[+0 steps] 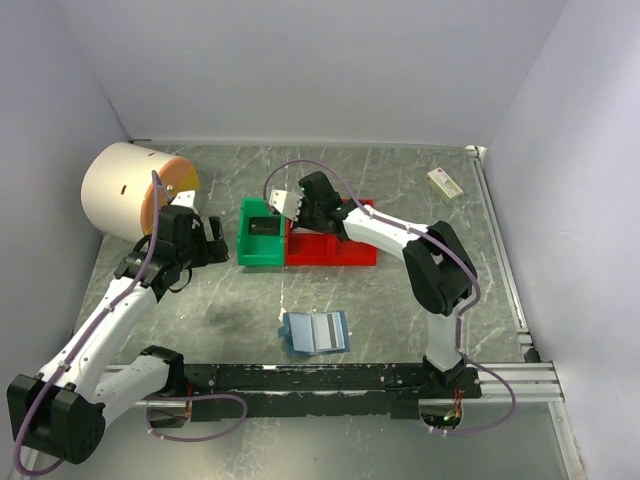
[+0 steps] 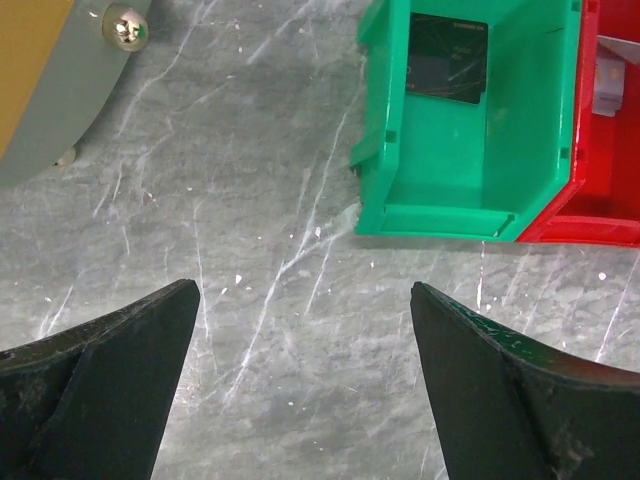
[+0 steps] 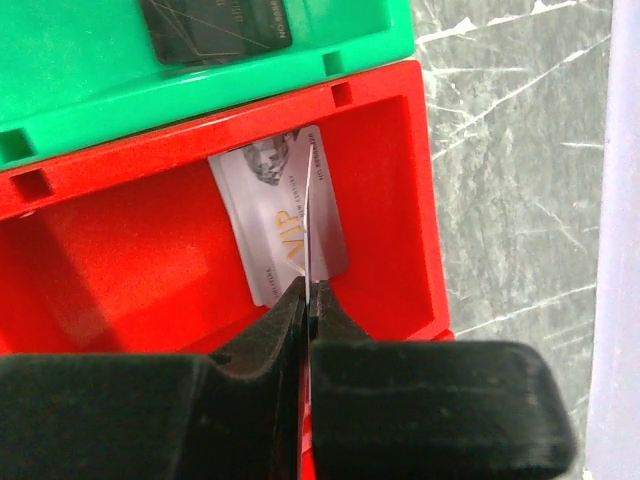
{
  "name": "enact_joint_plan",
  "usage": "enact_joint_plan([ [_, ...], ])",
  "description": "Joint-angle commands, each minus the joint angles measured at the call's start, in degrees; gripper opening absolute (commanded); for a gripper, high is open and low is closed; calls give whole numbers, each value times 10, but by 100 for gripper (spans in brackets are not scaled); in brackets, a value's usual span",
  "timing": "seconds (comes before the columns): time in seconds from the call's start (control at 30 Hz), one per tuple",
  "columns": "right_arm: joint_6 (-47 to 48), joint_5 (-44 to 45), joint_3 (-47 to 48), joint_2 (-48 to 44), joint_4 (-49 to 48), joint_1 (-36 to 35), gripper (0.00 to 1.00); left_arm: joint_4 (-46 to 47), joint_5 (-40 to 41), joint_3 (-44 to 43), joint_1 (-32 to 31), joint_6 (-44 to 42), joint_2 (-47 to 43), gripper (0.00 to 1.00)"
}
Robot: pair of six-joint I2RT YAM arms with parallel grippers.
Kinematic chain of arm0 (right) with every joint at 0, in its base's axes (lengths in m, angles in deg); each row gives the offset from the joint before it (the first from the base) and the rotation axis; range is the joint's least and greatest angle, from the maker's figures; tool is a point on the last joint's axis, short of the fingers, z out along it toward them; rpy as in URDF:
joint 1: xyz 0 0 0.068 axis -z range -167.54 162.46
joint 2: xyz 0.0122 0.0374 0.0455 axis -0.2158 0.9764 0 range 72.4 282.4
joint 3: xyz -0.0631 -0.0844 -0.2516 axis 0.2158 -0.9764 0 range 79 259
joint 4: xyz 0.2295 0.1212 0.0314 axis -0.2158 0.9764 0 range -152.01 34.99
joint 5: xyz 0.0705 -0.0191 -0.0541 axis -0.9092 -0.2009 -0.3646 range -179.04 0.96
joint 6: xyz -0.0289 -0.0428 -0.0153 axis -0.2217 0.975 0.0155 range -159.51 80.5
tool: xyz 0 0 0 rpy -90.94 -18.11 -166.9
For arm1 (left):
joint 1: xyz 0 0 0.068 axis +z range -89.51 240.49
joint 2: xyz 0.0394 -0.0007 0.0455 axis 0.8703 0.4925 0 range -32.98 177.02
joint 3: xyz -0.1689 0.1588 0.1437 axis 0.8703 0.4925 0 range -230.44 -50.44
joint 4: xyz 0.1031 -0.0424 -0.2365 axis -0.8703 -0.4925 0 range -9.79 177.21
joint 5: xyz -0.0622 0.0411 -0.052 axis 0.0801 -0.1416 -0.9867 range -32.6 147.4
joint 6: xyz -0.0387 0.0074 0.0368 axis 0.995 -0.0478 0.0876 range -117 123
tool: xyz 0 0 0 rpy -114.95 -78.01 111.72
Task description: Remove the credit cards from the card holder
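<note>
The blue card holder (image 1: 315, 332) lies open and flat on the table near the front, with no gripper near it. My right gripper (image 1: 297, 207) (image 3: 308, 290) hangs over the red bin (image 1: 330, 247) (image 3: 120, 260), shut on a thin pale credit card (image 1: 279, 200) that shows edge-on (image 3: 310, 230) in the right wrist view. A silver card marked VIP (image 3: 262, 215) lies in the red bin below it. A dark card (image 2: 447, 58) (image 3: 215, 25) lies in the green bin (image 1: 262, 240) (image 2: 450, 190). My left gripper (image 1: 212, 243) (image 2: 305, 290) stands open over bare table, left of the green bin.
A big cream and orange cylinder (image 1: 130, 190) lies at the back left, close behind the left arm. A small cream box (image 1: 445, 184) sits at the back right. Walls close in the table on three sides.
</note>
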Motion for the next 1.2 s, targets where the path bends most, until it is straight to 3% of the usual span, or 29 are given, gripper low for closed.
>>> enact_joint_plan([
  [0.0, 41, 18, 29, 30, 7, 6, 0, -8, 24, -11, 0, -6, 0, 99],
  [0.63, 111, 40, 30, 94, -57, 8, 5, -8, 47, -12, -1, -6, 1, 100],
  [0.87, 97, 24, 10, 75, -45, 7, 28, -9, 52, -13, -1, -7, 6, 100],
  [1.17, 72, 23, 37, 82, 17, 6, 41, -12, 48, -12, -1, -5, 10, 100],
])
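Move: The right hand, shut on a card, is above the left red compartment; the white VIP card there lies about 7 cm below, 2 cm ahead and 1 cm left of the hand. The black card in the green box is some 11 cm left of the VIP card and level with it. The right red compartment's middle is roughly 10 cm right of the hand, 0 cm ahead. From the left hand, the VIP card is about 20 cm right and 8 cm ahead, 14 cm below. Right hand lowers its card about 5 cm into the left red compartment, slightly forward, then opens its fingers. ##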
